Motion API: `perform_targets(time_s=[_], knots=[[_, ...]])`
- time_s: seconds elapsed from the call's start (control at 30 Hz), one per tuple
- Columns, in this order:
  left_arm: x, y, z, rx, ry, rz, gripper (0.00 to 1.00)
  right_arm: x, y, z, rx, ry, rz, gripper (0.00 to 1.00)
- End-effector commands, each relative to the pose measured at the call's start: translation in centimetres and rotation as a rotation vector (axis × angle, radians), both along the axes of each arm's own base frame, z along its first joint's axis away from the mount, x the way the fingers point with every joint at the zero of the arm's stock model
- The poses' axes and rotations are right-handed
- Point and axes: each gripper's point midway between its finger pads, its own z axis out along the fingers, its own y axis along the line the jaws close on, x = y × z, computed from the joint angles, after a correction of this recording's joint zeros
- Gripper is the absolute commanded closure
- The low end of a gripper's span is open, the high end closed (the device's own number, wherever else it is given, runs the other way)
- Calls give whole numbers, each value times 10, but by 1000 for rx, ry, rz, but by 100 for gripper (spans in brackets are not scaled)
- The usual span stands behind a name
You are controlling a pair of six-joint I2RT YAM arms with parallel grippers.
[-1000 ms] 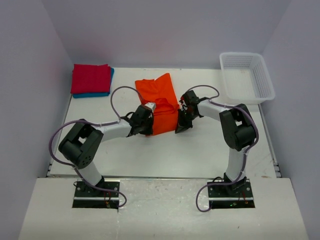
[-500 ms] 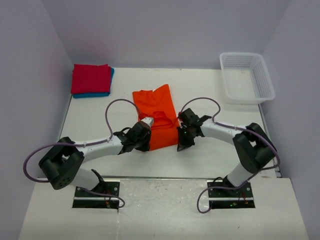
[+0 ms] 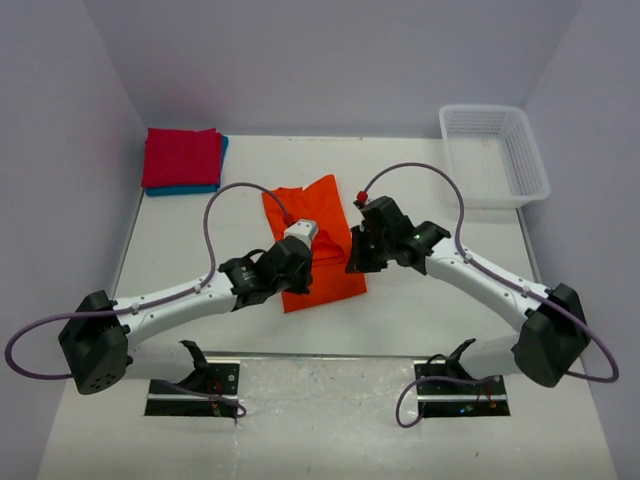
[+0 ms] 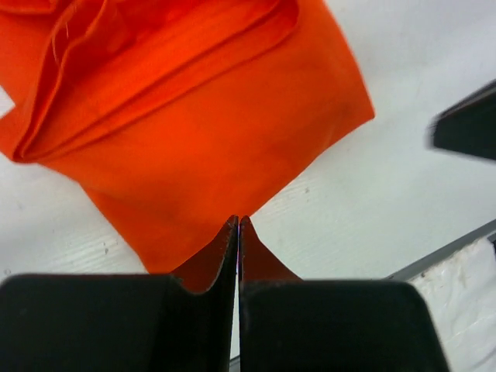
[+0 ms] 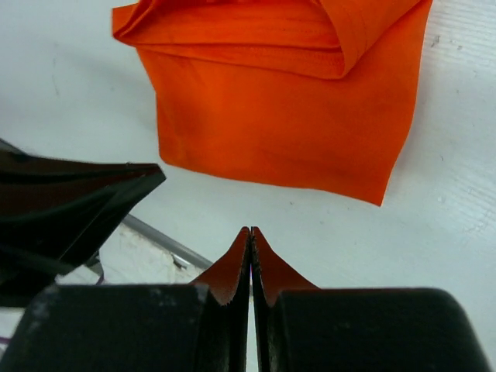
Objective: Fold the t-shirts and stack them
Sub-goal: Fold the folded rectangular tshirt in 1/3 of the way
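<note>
The orange t-shirt (image 3: 318, 235) lies partly folded on the white table (image 3: 430, 310), a thicker fold across its middle. In the left wrist view it (image 4: 201, 132) fills the upper part. My left gripper (image 3: 298, 272) (image 4: 238, 222) is shut and empty, its tips just over the shirt's near left edge. My right gripper (image 3: 357, 258) (image 5: 250, 230) is shut too, hanging over bare table a little short of the orange t-shirt (image 5: 279, 116). The crimson t-shirt (image 3: 182, 157) lies folded on the blue t-shirt (image 3: 190, 189) at the back left.
A white mesh basket (image 3: 495, 155) stands at the back right corner. Purple cables loop above both arms. The table's near edge (image 5: 159, 242) runs close below both grippers. Grey walls close in the back and the sides.
The orange shirt has slid toward the near edge of the table. Both arms have risen and spread wider, and their shut grippers stand at the shirt's near sides.
</note>
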Motion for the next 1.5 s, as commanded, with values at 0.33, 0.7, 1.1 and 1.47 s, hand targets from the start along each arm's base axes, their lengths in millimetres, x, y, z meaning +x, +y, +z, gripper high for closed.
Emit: perform_targets(time_s=[0.33, 0.7, 1.1, 1.47], knots=[[53, -36, 1, 111, -90, 11, 100, 44, 23, -65, -104, 72, 5, 100], [79, -36, -29, 209, -96, 49, 100, 51, 26, -88, -86, 129, 10, 100], [109, -28, -37, 228, -87, 79, 100, 49, 26, -100, -88, 163, 14, 100], [118, -18, -46, 225, -76, 91, 100, 47, 22, -106, -93, 182, 7, 100]])
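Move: The loose flap on the orange t-shirt is the target: the middle of its near edge lies about 11 cm ahead of the left hand, 2 cm to its right and 9 cm below. The shirt's near left corner is level with that hand and 5 cm to its left, on the table. From the right hand, the flap's right corner lies some 7 cm ahead, 1 cm left and 14 cm below; the shirt's near right corner is 2 cm ahead and 4 cm right. With its fingers kept shut, the left hand rises slightly as it sets off forward and a little right, then sinks and carries on out over the plain near panel to the flap's near edge, about 10 cm farther out and 6 cm lower in all, rolling some 15 degrees so its left side rises. The right hand, also shut, drops about 11 cm while reaching 4 cm forward, tips steeper, and then holds low over the panel just short of the flap's right corner, beside the left fingers; whether either pair touches cloth can't be made out. ##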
